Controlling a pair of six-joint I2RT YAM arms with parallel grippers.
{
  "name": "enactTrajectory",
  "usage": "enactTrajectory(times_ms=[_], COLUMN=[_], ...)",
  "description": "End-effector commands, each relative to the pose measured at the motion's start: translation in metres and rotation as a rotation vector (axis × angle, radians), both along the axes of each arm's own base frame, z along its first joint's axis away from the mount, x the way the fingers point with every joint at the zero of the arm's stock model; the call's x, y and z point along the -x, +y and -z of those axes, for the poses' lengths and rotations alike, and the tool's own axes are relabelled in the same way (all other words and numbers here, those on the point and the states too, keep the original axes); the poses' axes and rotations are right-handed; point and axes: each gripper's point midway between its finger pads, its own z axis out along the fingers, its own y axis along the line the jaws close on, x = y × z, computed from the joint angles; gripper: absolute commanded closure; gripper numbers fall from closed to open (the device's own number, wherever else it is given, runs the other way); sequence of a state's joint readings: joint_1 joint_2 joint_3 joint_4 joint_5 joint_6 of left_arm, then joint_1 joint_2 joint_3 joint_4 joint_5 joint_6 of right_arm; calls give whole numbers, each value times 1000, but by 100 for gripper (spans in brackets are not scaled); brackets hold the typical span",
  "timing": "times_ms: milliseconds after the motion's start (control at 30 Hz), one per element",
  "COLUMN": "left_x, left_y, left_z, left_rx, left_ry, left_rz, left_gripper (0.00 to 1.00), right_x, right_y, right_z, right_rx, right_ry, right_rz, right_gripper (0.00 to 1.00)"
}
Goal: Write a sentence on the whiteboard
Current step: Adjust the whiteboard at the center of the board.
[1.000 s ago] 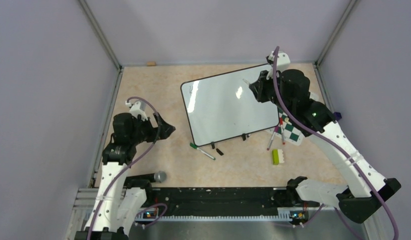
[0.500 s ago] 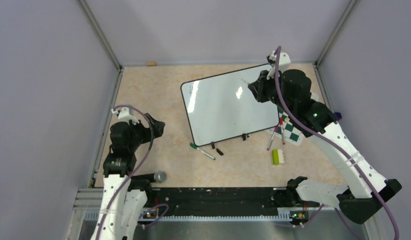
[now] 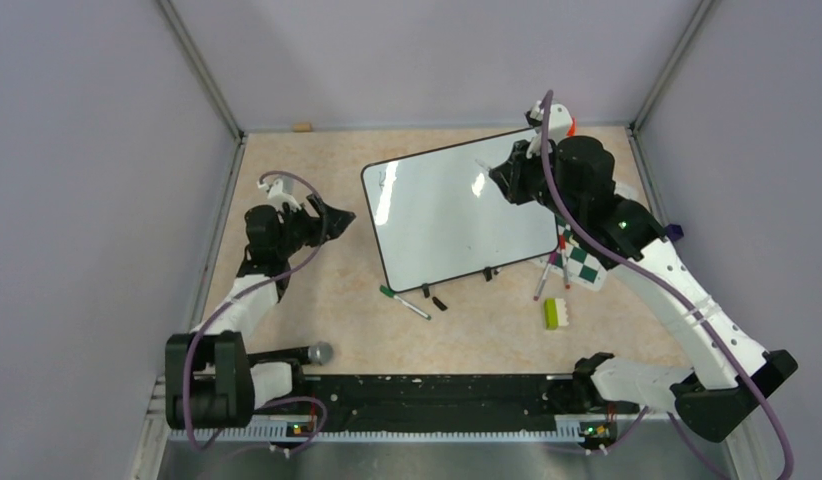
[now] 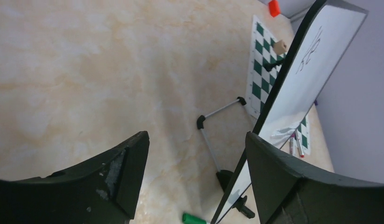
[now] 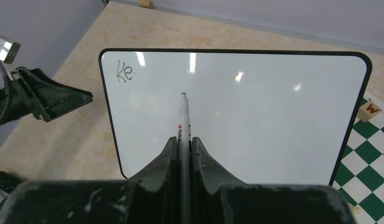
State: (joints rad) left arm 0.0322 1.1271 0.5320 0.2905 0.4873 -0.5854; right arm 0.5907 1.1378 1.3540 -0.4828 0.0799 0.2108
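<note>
The whiteboard (image 3: 447,215) stands tilted on the table, glossy white with a thin black rim. Of the sentence (image 5: 124,72), only the dark letters "Ke" show, at the board's upper left corner. My right gripper (image 5: 183,140) is shut on a white marker (image 5: 183,116), whose tip points at the board's middle; from above this gripper (image 3: 500,180) hangs over the board's right part. My left gripper (image 3: 337,218) is open and holds nothing, just left of the board's left edge. In the left wrist view, the board (image 4: 316,65) runs edge-on past the right finger (image 4: 279,172).
A green-capped marker (image 3: 404,303) and small black caps (image 3: 432,297) lie in front of the board. A green-and-white chess mat (image 3: 585,262), more markers (image 3: 543,275) and a yellow-green block (image 3: 552,313) are at the right. A wooden tile (image 5: 369,110) sits on the mat.
My left arm drew back, then swung forward so its gripper sits nearer the board's left edge, jaws slightly narrower. The right gripper with the marker shifted a little to the left.
</note>
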Motion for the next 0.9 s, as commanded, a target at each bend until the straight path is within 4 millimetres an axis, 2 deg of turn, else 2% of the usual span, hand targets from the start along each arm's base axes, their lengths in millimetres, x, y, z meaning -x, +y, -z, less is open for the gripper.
enactTrajectory(times_ms=[0, 100, 300, 600, 700, 867], left_x=[-26, -33, -40, -66, -68, -70], left_y=[-29, -34, -45, -57, -75, -82], left_z=[-78, -86, -92, -86, -81, -86], left_rx=[45, 42, 38, 72, 98, 113], left_ry=[-331, -363, -390, -377, -351, -385], left_rz=[227, 265, 346, 407, 482, 535], left_gripper=[20, 16, 15, 25, 34, 44], right_x=[-2, -3, -7, -7, -7, -6], right_y=[0, 2, 5, 4, 3, 1], right_z=[-25, -25, -19, -19, -20, -20], right_rx=[-36, -39, -29, -25, -22, -16], right_ry=[-50, -49, -35, -34, -37, -37], right_rz=[-11, -20, -18, -15, -10, -6], right_gripper=[100, 100, 100, 100, 100, 100])
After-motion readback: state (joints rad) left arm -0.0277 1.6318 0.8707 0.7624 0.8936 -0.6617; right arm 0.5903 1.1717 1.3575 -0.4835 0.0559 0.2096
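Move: Forward and to the right of the left hand is the whiteboard's upper left corner, about 9 cm ahead, 6 cm right and 6 cm above. The handwritten letters are 6 cm ahead, 10 cm right and 4 cm higher than the hand; the green marker lies 17 cm back, 14 cm right and some 15 cm below. From the right hand, the same corner is about 5 cm ahead, 27 cm left and 13 cm below. Reaching forward and to the right by about 7 cm each way, the left hand rises some 7 cm and then settles back 2 cm, coming up to the whiteboard's left edge just below its upper corner. The wrist swings some 25 degrees clockwise and tips its fingers up, while the open jaws narrow to a little over half, one finger either side of the edge; a grip can't be made out. ##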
